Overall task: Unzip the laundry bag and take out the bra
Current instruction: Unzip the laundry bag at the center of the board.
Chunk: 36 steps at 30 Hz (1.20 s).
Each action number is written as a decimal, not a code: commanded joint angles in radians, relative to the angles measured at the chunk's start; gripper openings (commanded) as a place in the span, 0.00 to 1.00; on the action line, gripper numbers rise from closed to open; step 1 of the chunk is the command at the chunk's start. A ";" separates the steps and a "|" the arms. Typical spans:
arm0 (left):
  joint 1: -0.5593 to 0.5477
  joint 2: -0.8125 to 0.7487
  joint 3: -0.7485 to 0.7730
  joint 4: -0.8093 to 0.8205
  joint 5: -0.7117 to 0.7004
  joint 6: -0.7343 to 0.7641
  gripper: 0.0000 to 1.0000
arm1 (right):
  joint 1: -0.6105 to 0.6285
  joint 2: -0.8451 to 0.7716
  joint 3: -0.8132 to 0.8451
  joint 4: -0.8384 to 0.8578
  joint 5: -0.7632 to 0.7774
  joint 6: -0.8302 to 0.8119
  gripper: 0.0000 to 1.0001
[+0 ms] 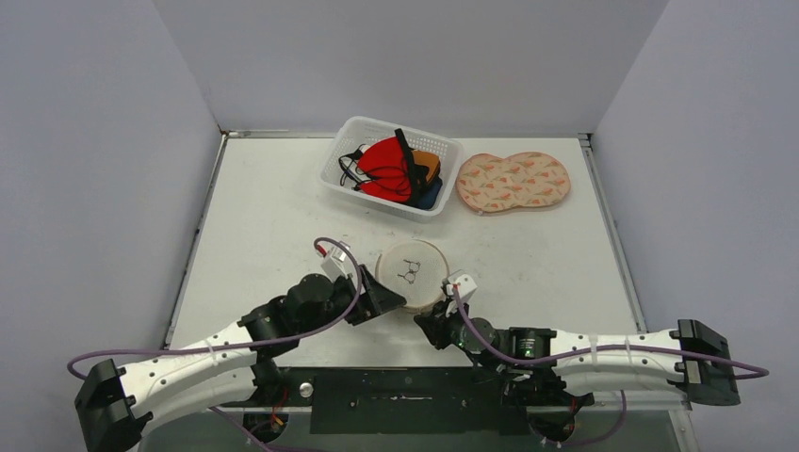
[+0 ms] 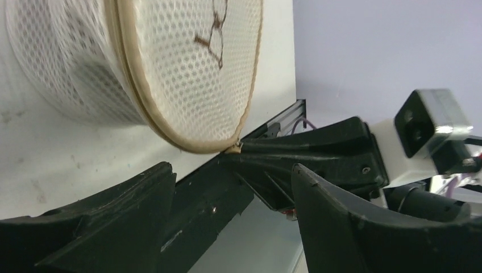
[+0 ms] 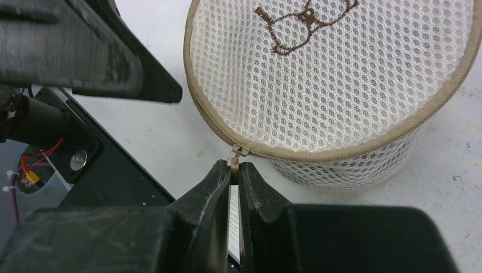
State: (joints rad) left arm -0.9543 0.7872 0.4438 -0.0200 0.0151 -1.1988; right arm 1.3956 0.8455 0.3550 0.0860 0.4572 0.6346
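The laundry bag is a round white mesh drum with a beige zipper rim and a brown bra emblem on its lid. It stands at the table's near middle and its zipper looks closed. My right gripper is shut on the beige zipper pull at the bag's near rim. My left gripper is open just left of the bag, with nothing between its fingers. In the left wrist view the right gripper's fingers meet the zipper pull. The bra is hidden.
A white basket with red, orange and black garments stands at the back middle. A peach patterned padded pouch lies to its right. Grey walls enclose the table on three sides. The black mounting rail runs along the near edge.
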 commanded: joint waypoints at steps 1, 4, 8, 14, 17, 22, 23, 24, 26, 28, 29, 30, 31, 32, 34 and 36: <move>-0.107 -0.010 -0.023 -0.013 -0.133 -0.099 0.73 | 0.008 0.060 0.065 0.098 -0.031 -0.025 0.05; -0.148 0.016 -0.018 0.005 -0.172 -0.141 0.72 | 0.008 0.100 0.082 0.130 -0.052 -0.035 0.05; -0.169 0.051 -0.014 0.072 -0.238 -0.201 0.69 | 0.008 0.133 0.091 0.172 -0.091 -0.044 0.05; -0.169 0.068 -0.019 0.059 -0.342 -0.244 0.50 | 0.009 0.145 0.087 0.217 -0.138 -0.049 0.05; -0.167 0.072 -0.025 0.060 -0.371 -0.256 0.42 | 0.009 0.141 0.080 0.221 -0.139 -0.047 0.05; -0.159 0.093 -0.017 0.063 -0.380 -0.247 0.31 | 0.010 0.137 0.072 0.217 -0.132 -0.044 0.05; -0.158 0.098 -0.016 0.062 -0.379 -0.246 0.29 | 0.010 0.136 0.070 0.216 -0.131 -0.044 0.05; -0.156 0.102 -0.015 0.062 -0.380 -0.244 0.25 | 0.009 0.132 0.069 0.214 -0.128 -0.043 0.05; -0.150 0.105 -0.016 0.062 -0.377 -0.242 0.20 | 0.009 0.125 0.065 0.207 -0.121 -0.041 0.05; -0.142 0.105 -0.018 0.062 -0.374 -0.235 0.15 | 0.009 0.113 0.062 0.194 -0.111 -0.041 0.05; -0.141 0.103 -0.017 0.061 -0.374 -0.234 0.12 | 0.009 0.105 0.060 0.186 -0.104 -0.039 0.05; -0.138 0.101 -0.018 0.060 -0.373 -0.232 0.09 | 0.009 0.096 0.056 0.178 -0.097 -0.037 0.05; -0.137 0.100 -0.019 0.061 -0.372 -0.229 0.07 | 0.009 0.087 0.052 0.167 -0.091 -0.034 0.05; -0.133 0.099 -0.019 0.061 -0.372 -0.227 0.04 | 0.009 0.078 0.048 0.158 -0.085 -0.031 0.05; -0.129 0.095 -0.019 0.060 -0.370 -0.223 0.00 | 0.009 0.056 0.038 0.134 -0.069 -0.022 0.05; -0.128 0.094 -0.019 0.057 -0.367 -0.221 0.00 | 0.009 0.030 0.029 0.110 -0.054 -0.016 0.05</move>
State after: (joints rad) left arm -1.0958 0.8917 0.4156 0.0143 -0.3298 -1.4361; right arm 1.3960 0.9321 0.3965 0.2081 0.3573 0.5991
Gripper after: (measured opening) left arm 0.042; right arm 0.084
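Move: The stretch of the laundry bag's zipped rim that the left hand goes for lies about 2 cm ahead of it, 1 cm to its right and 4 cm below. From that hand the zipper slider is 1 cm back, 5 cm right and 5 cm down, the bag's middle some 7 cm ahead, 4 cm right and 11 cm down, the white basket roughly 30 cm straight ahead. The right hand holds the slider's pull tab; that rim stretch lies some 4 cm ahead and 5 cm left of it, 1 cm higher. The left hand, wide open, first backs off about 2.5 cm while sinking 2 cm, then comes forward some 4 cm onto the bag's front-left rim, turning about 15 degrees counter-clockwise, dipping its tips slightly and closing to pinch the zipper tape just beyond the slider. Meanwhile the right hand keeps its pinch on the pull tab and draws it nearly 4 cm to the left and slightly back towards the left gripper, then eases a little to the right as it rises, ending about 2 cm higher. ##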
